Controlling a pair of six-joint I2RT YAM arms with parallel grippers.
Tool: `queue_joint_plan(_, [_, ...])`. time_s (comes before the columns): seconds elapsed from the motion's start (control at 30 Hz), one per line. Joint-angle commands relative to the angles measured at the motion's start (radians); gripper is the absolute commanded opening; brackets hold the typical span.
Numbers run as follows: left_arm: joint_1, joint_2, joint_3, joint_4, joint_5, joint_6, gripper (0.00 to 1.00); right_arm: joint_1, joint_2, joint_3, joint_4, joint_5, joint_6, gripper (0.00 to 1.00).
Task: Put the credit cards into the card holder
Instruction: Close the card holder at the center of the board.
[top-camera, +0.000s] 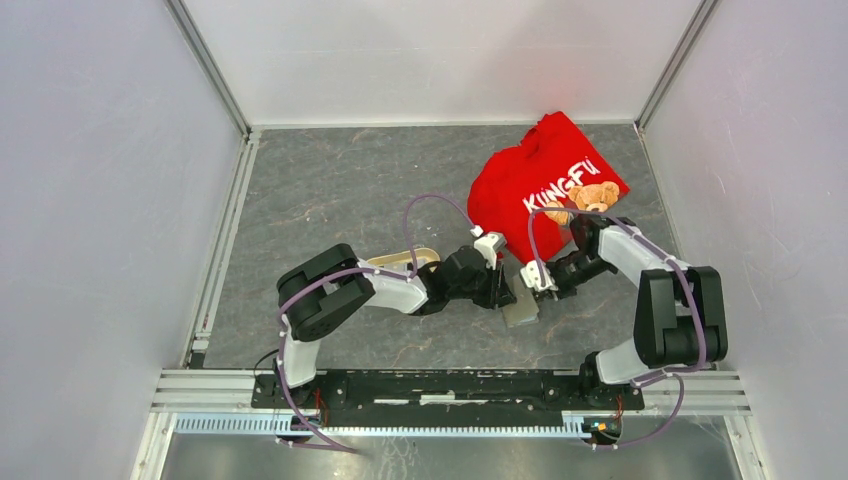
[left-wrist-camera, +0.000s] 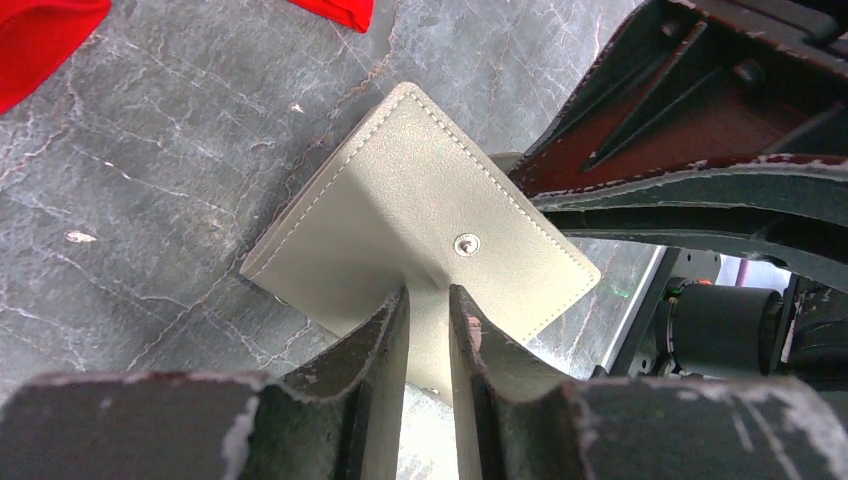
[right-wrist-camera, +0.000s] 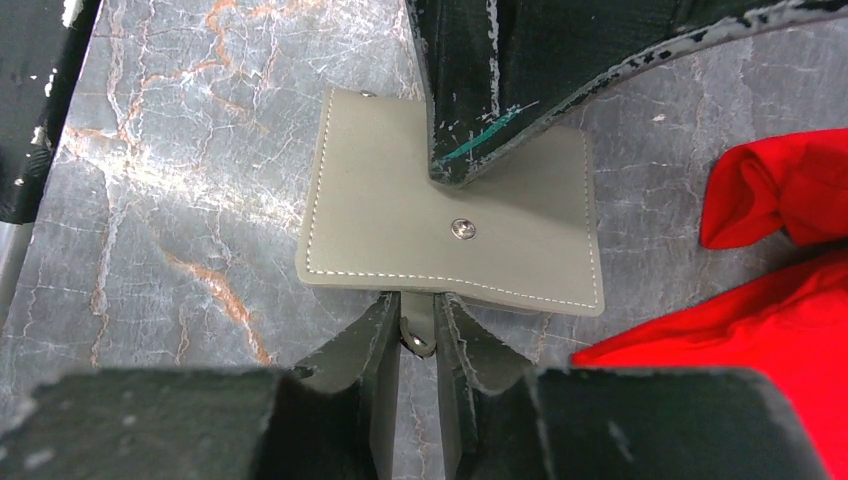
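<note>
The card holder (top-camera: 521, 310) is a flat grey stitched wallet with a metal snap, lying between the two arms near the table's front. In the left wrist view the card holder (left-wrist-camera: 400, 200) bends up at its near edge. There my left gripper (left-wrist-camera: 428, 295) is partly open around that edge. In the right wrist view the card holder (right-wrist-camera: 390, 220) shows its small snap tab (right-wrist-camera: 420, 325) at the near edge. My right gripper (right-wrist-camera: 420, 300) is opening, with this tab between its narrow jaws. From above, the left gripper (top-camera: 503, 290) and right gripper (top-camera: 535, 283) meet over the holder. No credit cards are in view.
A red shirt (top-camera: 545, 185) with a bear print lies crumpled at the back right, close behind the right arm. Part of a beige tray (top-camera: 400, 262) shows behind the left arm. The metal rail (top-camera: 450, 385) with both arm bases runs along the near edge.
</note>
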Motion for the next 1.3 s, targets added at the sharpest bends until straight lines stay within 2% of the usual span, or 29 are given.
queue_joint_plan(0.0, [0.005,0.076,-0.014,-0.202,-0.032,0.09,0.3,0.0,0.044,0.034,0.003,-0.019,0.013,0.24])
queue_joint_plan(0.23, [0.006,0.092,-0.012,-0.212,-0.036,0.099,0.3,-0.062,0.069,0.02,0.063,-0.044,0.104,0.27])
queue_joint_plan(0.37, [0.007,0.101,-0.011,-0.207,-0.028,0.099,0.29,-0.116,0.062,0.004,0.035,-0.076,0.05,0.31])
queue_joint_plan(0.6, [0.007,0.112,0.017,-0.234,-0.024,0.1,0.29,-0.128,0.043,0.0,-0.009,-0.131,0.013,0.45])
queue_joint_plan(0.73, [0.007,0.122,0.046,-0.282,-0.03,0.106,0.29,-0.128,0.02,0.019,-0.028,-0.151,0.045,0.53])
queue_joint_plan(0.93, [0.007,0.138,0.08,-0.341,-0.035,0.111,0.29,-0.129,-0.029,0.077,-0.025,-0.131,0.231,0.6])
queue_joint_plan(1.17, [0.007,0.138,0.09,-0.375,-0.047,0.12,0.29,-0.131,-0.12,0.065,0.025,-0.108,0.441,0.6])
queue_joint_plan(1.27, [0.007,0.139,0.097,-0.384,-0.047,0.123,0.29,-0.131,-0.171,0.045,0.14,-0.056,0.723,0.57])
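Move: The card holder lies folded shut under the left fingertips, its middle about 1 cm below and 2 cm to the right of that hand. Its strap tab sticks out of the right-hand edge, between the right fingers and roughly 1 cm below the right hand point; the holder's middle is about 5 cm left, 1 cm ahead and 2 cm below that hand. The red shirt's middle is some 22 cm straight ahead of the right hand, about 4 cm down. The left hand keeps its partly closed fingertips on the holder's cover and eases about 1.5 cm to the right. The right hand first dips about 1 cm and shifts a little forward and right, opens its fingers clear of the strap tab, then rises some 5 cm above that low point, drawing off the holder's edge while the wrist turns some 20 degrees clockwise. ##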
